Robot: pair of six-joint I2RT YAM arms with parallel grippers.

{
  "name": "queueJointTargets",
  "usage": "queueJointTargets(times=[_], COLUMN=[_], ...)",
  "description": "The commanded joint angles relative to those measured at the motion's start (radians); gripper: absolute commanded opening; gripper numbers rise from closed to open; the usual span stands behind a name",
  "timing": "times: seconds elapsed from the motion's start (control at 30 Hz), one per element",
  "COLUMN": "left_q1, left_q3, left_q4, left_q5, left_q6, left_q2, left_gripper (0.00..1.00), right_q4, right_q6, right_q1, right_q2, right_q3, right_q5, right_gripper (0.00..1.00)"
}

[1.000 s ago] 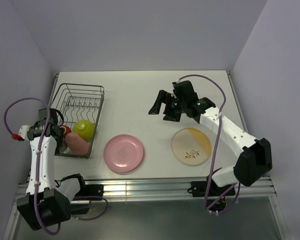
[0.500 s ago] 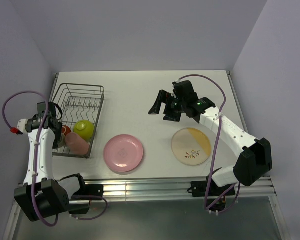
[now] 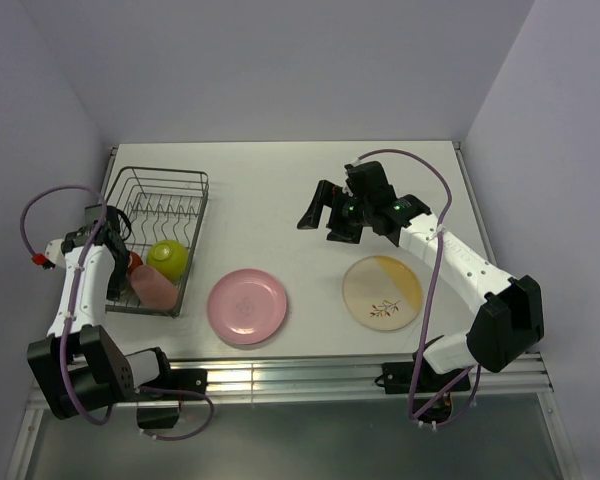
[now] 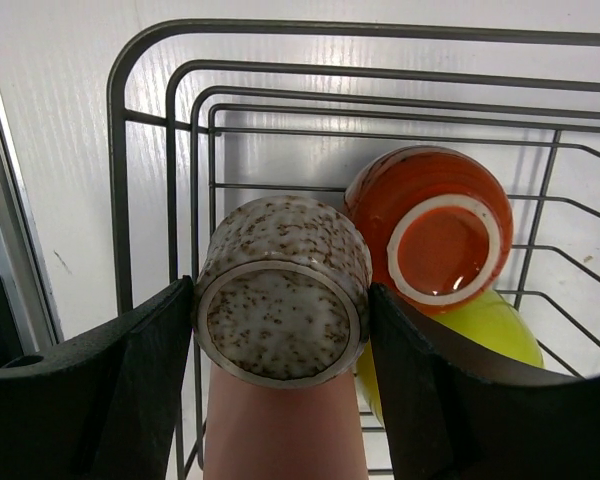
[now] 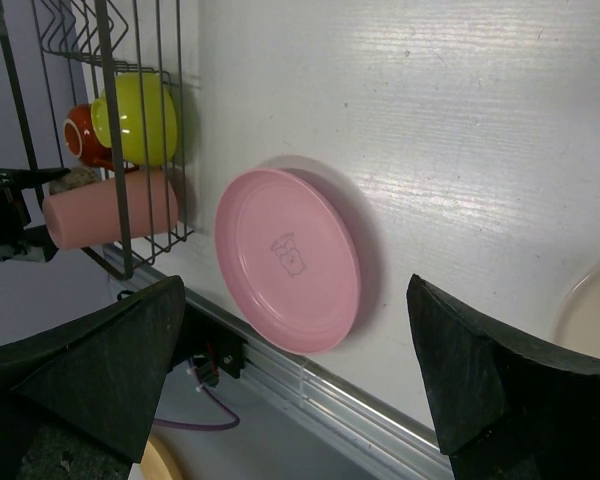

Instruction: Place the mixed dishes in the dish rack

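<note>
My left gripper (image 4: 280,320) is shut on the small grey-tan speckled cup (image 4: 283,300), one finger against each side, over the near left part of the dish rack (image 4: 140,150). In the rack lie the dark red-orange mug (image 4: 430,220), the lime-green bowl (image 3: 167,258) and the salmon-pink cup (image 4: 285,430), which is right beside the held cup. The pink plate (image 3: 246,306) and the cream-and-orange plate (image 3: 382,291) lie flat on the table. My right gripper (image 3: 320,215) hangs open and empty above the table's middle, looking down at the pink plate (image 5: 290,260).
The rack (image 3: 165,180) stands at the table's left edge, its far half showing only bare prongs. A metal rail (image 3: 310,375) runs along the near edge. Walls close the table in at the back and both sides.
My left arm has swung its elbow outward and the wrist has shifted slightly toward the far side over the rack, still holding the cup. The right arm has not moved.
</note>
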State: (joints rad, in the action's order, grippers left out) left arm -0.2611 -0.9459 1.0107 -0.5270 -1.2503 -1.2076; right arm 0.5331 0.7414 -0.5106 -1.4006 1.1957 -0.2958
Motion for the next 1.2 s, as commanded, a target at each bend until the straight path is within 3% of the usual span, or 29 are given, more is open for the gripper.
queueJointTargets(times=[0.0,0.37,1.13,1.17], left_q1=[-0.006,-0.03,-0.086,-0.086], left_q3=[0.01,0.087,0.139,0.139], left_q4=[-0.03,-0.106,-0.067,-0.066], left_q5=[-0.042,0.03,0.045,0.045], left_q6=[-0.005,0.029,0.02,0.015], left_q2=[0.0,-0.006,-0.05,-0.049], left_gripper=[0.0,0.0,0.03,0.27], right_q4=[-0.009,-0.019,-0.042,-0.042], right_q6=[-0.013,-0.005,0.006,0.004], right_q1=[-0.003,-0.006,-0.017,-0.019], right_q2=[-0.003,0.002,0.003,0.0], right_q3=[0.041,0.027,0.001,0.002], right_q5=[0.02,0.011,0.007,0.009], right_gripper=[0.99,0.99,0.99,0.99])
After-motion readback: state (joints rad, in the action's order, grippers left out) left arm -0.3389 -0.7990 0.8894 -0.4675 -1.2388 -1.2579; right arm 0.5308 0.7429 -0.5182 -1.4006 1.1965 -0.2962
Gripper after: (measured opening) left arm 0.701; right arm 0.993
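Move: The left hand already holds the speckled cup over the rack's near-left corner; the free space for it lies about 8 cm below and 2 cm back. The red mug stands some 6 cm ahead, 1 cm right and 6 cm lower. The pink cup is about 7 cm right and 1 cm back, the green bowl 10 cm right and 6 cm ahead. From the right hand, that corner space is roughly 48 cm left, 10 cm back and 17 cm down. Keeping the speckled cup pinched between its fingers, the left hand lowers it about 5 cm into the near-left corner of the rack, beside the red mug and pink cup. It sinks nearly straight at first, then also draws back toward the base, 1.5 cm or so in all, dragging the rack along while the wrist turns about five degrees. ##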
